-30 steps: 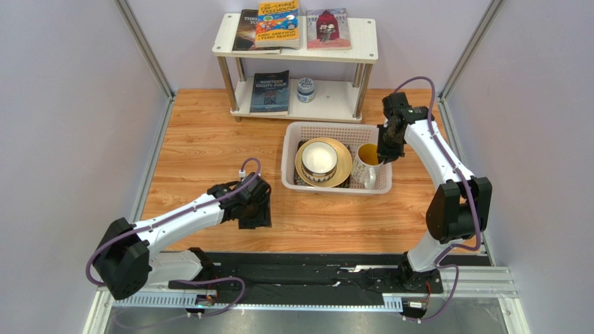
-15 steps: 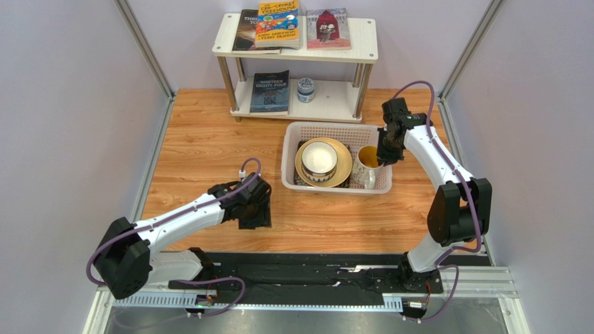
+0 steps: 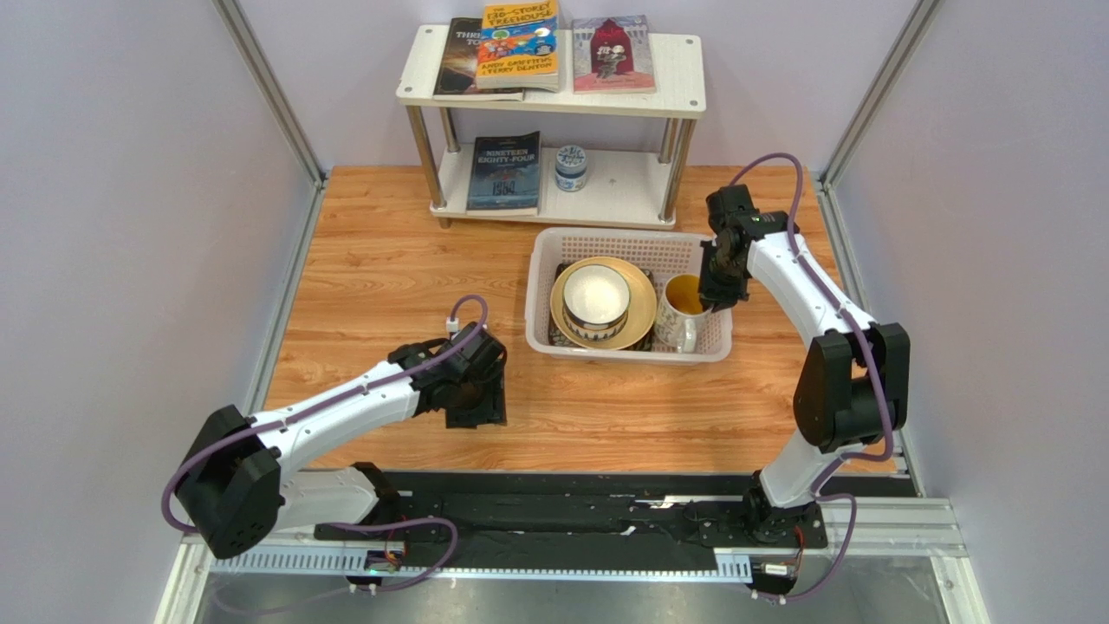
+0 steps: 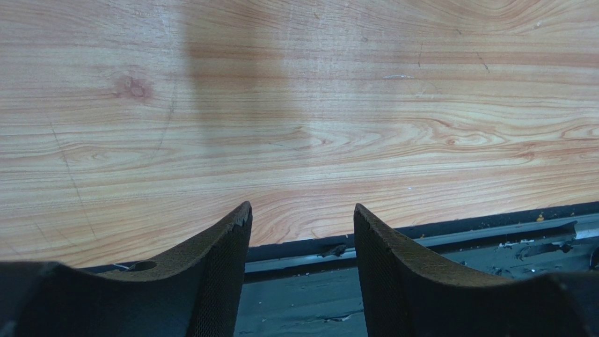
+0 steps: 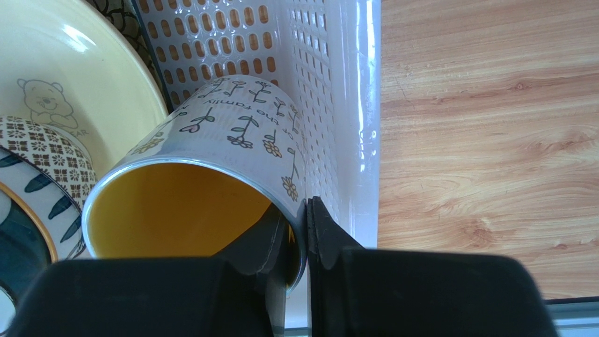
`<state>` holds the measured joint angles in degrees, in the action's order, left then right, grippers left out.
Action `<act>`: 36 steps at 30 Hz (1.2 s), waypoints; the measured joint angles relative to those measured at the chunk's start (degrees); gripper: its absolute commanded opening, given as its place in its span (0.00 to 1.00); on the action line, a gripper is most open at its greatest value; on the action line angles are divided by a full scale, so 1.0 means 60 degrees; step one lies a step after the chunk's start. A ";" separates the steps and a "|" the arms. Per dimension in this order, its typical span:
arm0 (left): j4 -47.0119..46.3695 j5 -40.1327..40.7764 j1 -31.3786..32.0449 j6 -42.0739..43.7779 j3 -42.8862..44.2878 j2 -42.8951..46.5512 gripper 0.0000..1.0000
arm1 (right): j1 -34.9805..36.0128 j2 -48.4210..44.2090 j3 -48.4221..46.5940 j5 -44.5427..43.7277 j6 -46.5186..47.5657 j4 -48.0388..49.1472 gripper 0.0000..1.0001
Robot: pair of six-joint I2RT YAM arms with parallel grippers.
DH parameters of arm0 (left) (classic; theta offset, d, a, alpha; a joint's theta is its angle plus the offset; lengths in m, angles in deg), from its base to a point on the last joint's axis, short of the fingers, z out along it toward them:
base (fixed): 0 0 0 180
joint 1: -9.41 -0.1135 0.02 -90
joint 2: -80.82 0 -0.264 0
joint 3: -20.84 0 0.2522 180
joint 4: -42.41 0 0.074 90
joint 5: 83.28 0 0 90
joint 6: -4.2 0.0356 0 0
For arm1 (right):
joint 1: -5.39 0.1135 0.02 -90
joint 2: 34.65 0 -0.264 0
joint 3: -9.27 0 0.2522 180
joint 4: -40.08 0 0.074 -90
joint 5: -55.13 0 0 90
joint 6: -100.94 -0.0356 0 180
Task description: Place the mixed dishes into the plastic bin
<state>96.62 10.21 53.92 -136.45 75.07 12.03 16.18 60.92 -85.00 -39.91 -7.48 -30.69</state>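
The white plastic bin (image 3: 612, 237) stands right of centre on the wooden table. In it lies a round yellow plate (image 3: 639, 289) with a white bowl (image 3: 596, 294), patterned on the outside, stacked on it. My right gripper (image 3: 712, 297) is shut on the rim of the yellow-inside white mug (image 3: 680, 315). The mug hangs tilted inside the bin's right end. In the right wrist view one finger is inside the mug (image 5: 232, 123), the other outside against the bin wall (image 5: 320, 63), at the gripper (image 5: 302, 221). My left gripper (image 3: 477, 402) (image 4: 301, 217) is open and holds nothing, low over bare wood.
A two-tier white shelf (image 3: 677, 98) with books stands behind the bin. A small blue-and-white jar (image 3: 570, 167) sits on its lower tier. A black rail (image 4: 464, 235) runs along the table's near edge, just under my left fingers. Metal frame posts flank both sides.
My right arm has shifted a little lower, bringing the tilted mug further inside the bin. The left arm has not moved.
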 measured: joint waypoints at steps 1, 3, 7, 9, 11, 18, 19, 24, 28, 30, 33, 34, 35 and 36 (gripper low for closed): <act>0.0000 0.0000 0.0000 0.0000 0.0000 0.0000 0.61 | 0.0011 0.0047 0.0000 0.0000 -0.0029 0.0018 0.09; 0.0000 0.0000 0.0000 0.0000 0.0000 0.0000 0.61 | 0.0036 0.0076 0.0004 0.0000 -0.0055 0.0033 0.10; 0.0000 0.0000 0.0000 0.0000 0.0000 0.0000 0.61 | 0.0109 0.0124 0.0076 -0.0062 -0.0135 0.0127 0.31; 0.0000 0.0000 0.0000 0.0000 0.0000 0.0000 0.60 | 0.0135 0.0124 0.0087 -0.0025 -0.0186 0.0135 0.40; 0.0000 0.0004 0.0000 0.0000 0.0000 0.0000 0.60 | 0.0175 0.0120 0.0091 0.0011 -0.0280 0.0138 0.48; -0.0007 0.0004 0.0000 0.0000 0.0033 -0.0004 0.60 | 0.0222 -0.0219 0.0164 0.0007 -0.0503 0.0069 0.58; -0.0004 0.0004 0.0000 0.0000 0.0033 -0.0004 0.61 | 0.0229 -0.0346 0.0164 0.0000 -0.0532 0.0036 0.58; 0.0000 0.0004 0.0000 0.0000 0.0033 -0.0004 0.61 | 0.0237 -0.1268 0.0178 0.0015 -0.0685 -0.0080 0.57; -0.0004 0.0000 0.0000 0.0000 0.0033 -0.0004 0.60 | 0.0237 -0.1847 0.0590 0.0087 -0.0787 -0.0004 0.57; -0.0004 0.0004 0.0000 0.0000 0.0033 -0.0004 0.60 | 0.0237 -0.1945 0.0914 0.0120 -0.0831 -0.0015 0.57; -0.0004 0.0004 0.0000 -0.0004 0.0033 -0.0004 0.60 | 0.0237 -0.1865 0.1253 0.0186 -0.0911 -0.0015 0.57; -0.0004 0.0000 0.0000 0.0000 0.0033 -0.0004 0.60 | 0.0237 -0.1832 0.1308 0.0248 -0.0973 -0.0007 0.57; 0.0000 0.0004 0.0000 0.0000 0.0033 -0.0004 0.60 | 0.0237 -0.1832 0.1308 0.0273 -0.0976 0.0040 0.57; -0.0004 0.0000 0.0000 0.0000 0.0033 -0.0004 0.60 | 0.0237 -0.1832 0.1308 0.0295 -0.0987 0.0076 0.55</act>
<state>96.60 10.21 53.92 -136.45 75.26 12.01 17.60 49.92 -77.15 -38.14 -13.40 -30.23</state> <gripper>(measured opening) 0.606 0.571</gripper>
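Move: My right hand still pinches the white mug by the right side of its rim, inside the bin's right end. The mug's middle is about 5 cm left, 1 cm ahead and 5 cm below. The bin's right wall is only 2 cm to my right, about level fore-and-aft, and the bowl stack is some 18 cm left and 1 cm ahead. From my idle left hand, the mug is roughly 17 cm ahead and 30 cm right, about level in height. With my right hand I ease the mug slightly down and left, barely a centimetre, then open my fingers to about half and let go of its rim. I rise nearly 5 cm off it, then draw back some 3 cm towards the bin's near wall while sinking again by about 2.5 cm, fingers staying open near the rim's handle side. ##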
